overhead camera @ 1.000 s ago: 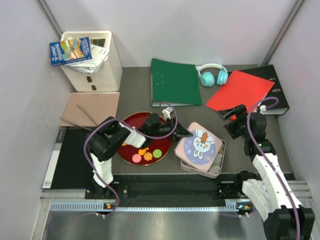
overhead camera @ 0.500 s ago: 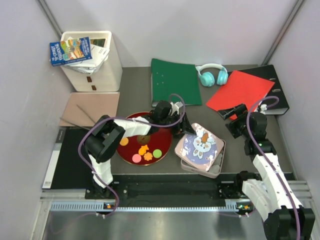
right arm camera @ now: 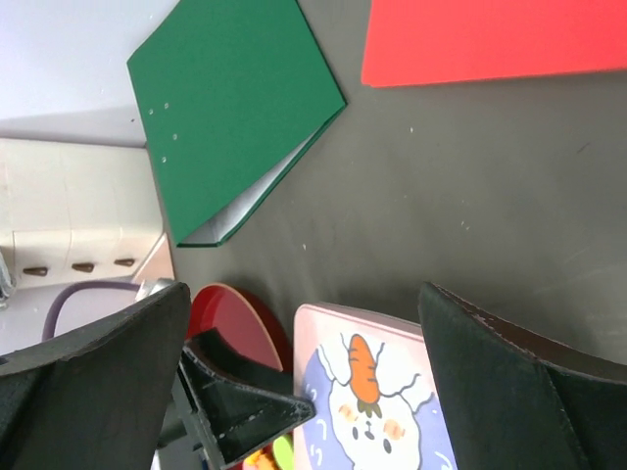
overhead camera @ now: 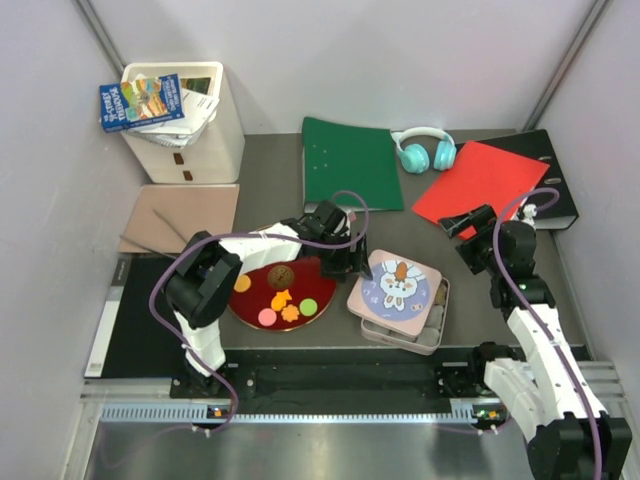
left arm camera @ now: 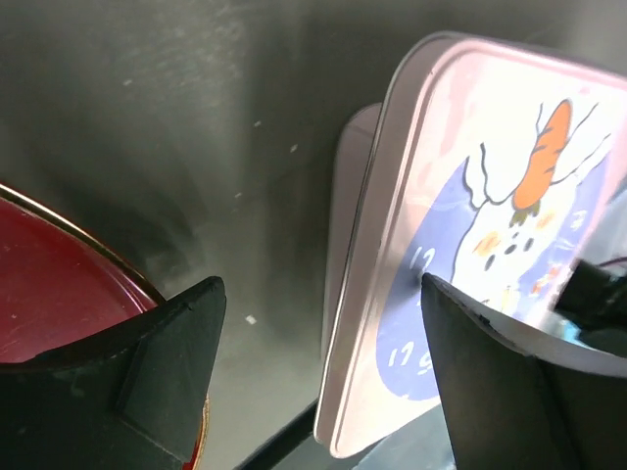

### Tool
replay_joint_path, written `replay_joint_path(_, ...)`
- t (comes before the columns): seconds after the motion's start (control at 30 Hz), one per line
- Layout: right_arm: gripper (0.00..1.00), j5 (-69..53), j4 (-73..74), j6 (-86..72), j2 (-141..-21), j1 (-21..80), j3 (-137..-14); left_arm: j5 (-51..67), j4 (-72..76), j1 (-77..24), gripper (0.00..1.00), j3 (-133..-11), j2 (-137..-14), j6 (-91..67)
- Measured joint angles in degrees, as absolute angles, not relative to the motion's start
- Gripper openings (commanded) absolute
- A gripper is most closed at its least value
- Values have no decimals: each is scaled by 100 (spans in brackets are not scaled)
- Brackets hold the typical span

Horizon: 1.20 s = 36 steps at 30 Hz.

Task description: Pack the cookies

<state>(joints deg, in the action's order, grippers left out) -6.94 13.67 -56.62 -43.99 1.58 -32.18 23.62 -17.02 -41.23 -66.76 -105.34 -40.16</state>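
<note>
Several cookies lie on a red plate (overhead camera: 312,272): a plain orange round (overhead camera: 243,283), a brown chocolate-chip (overhead camera: 281,272), an orange flower, an orange fish, a pink one (overhead camera: 267,317) and a green one (overhead camera: 309,307). To its right, a pink rabbit lid (overhead camera: 398,285) sits askew on a tin (overhead camera: 425,337). My left gripper (overhead camera: 357,262) is open between plate and tin. In the left wrist view it (left arm camera: 321,294) straddles the lid's (left arm camera: 470,245) left edge, one finger over the plate rim (left arm camera: 59,284). My right gripper (overhead camera: 466,238) (right arm camera: 306,289) is open and empty, above the table to the tin's right.
A green folder (overhead camera: 352,163), teal headphones (overhead camera: 425,150), a red folder (overhead camera: 480,180) and a black binder (overhead camera: 556,190) lie at the back. A white bin (overhead camera: 190,125) with booklets stands back left. A brown board (overhead camera: 185,215) and a black mat (overhead camera: 135,315) lie at the left.
My left gripper has opened, lowered and moved slightly left by the tin lid's left edge. The plate and lid have shifted slightly. The right arm has barely moved.
</note>
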Motion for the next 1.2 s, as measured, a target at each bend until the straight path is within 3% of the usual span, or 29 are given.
replay_joint_path(0.47, 99, 298, 2620, -4657, -4040, 158, -3492, 2180, -2145, -4136, 72, -6676, -10215, -3601)
replay_joint_path(0.77, 99, 366, 2985, -4602, -3861, 158, -3297, 2451, -2119, -4477, 70, -6676, -10204, -3581)
replay_joint_path(1.2, 99, 360, 3013, -4600, -3861, 158, -3223, 2591, -2110, -5076, 59, -6676, -10204, -3479)
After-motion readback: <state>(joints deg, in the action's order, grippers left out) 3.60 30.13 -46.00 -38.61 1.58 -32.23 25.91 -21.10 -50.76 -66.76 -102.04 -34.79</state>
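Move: The left hand is open just off the left side of the bunny lid, whose middle lies about 10 cm to its right, 5 cm back and some 3 cm below. The tin under the lid sits crookedly offset, its middle roughly 12 cm right and 8 cm back. The red plate is about 19 cm to the left and 1 cm back, its green cookie some 12 cm left and 9 cm back. From the right hand the lid is about 15 cm left, 7 cm back and 13 cm below. The left hand pushes its outer finger against the lid's left side, the other finger over the lid: after easing 1.5 cm left and slightly up, it sweeps about 7 cm back and 4 cm right along that edge, turning some 15 degrees clockwise and partly closing. Meanwhile the open, empty right hand shifts about 4 cm each back, right and down, rolling its left side down and tipping its fingers lower. ##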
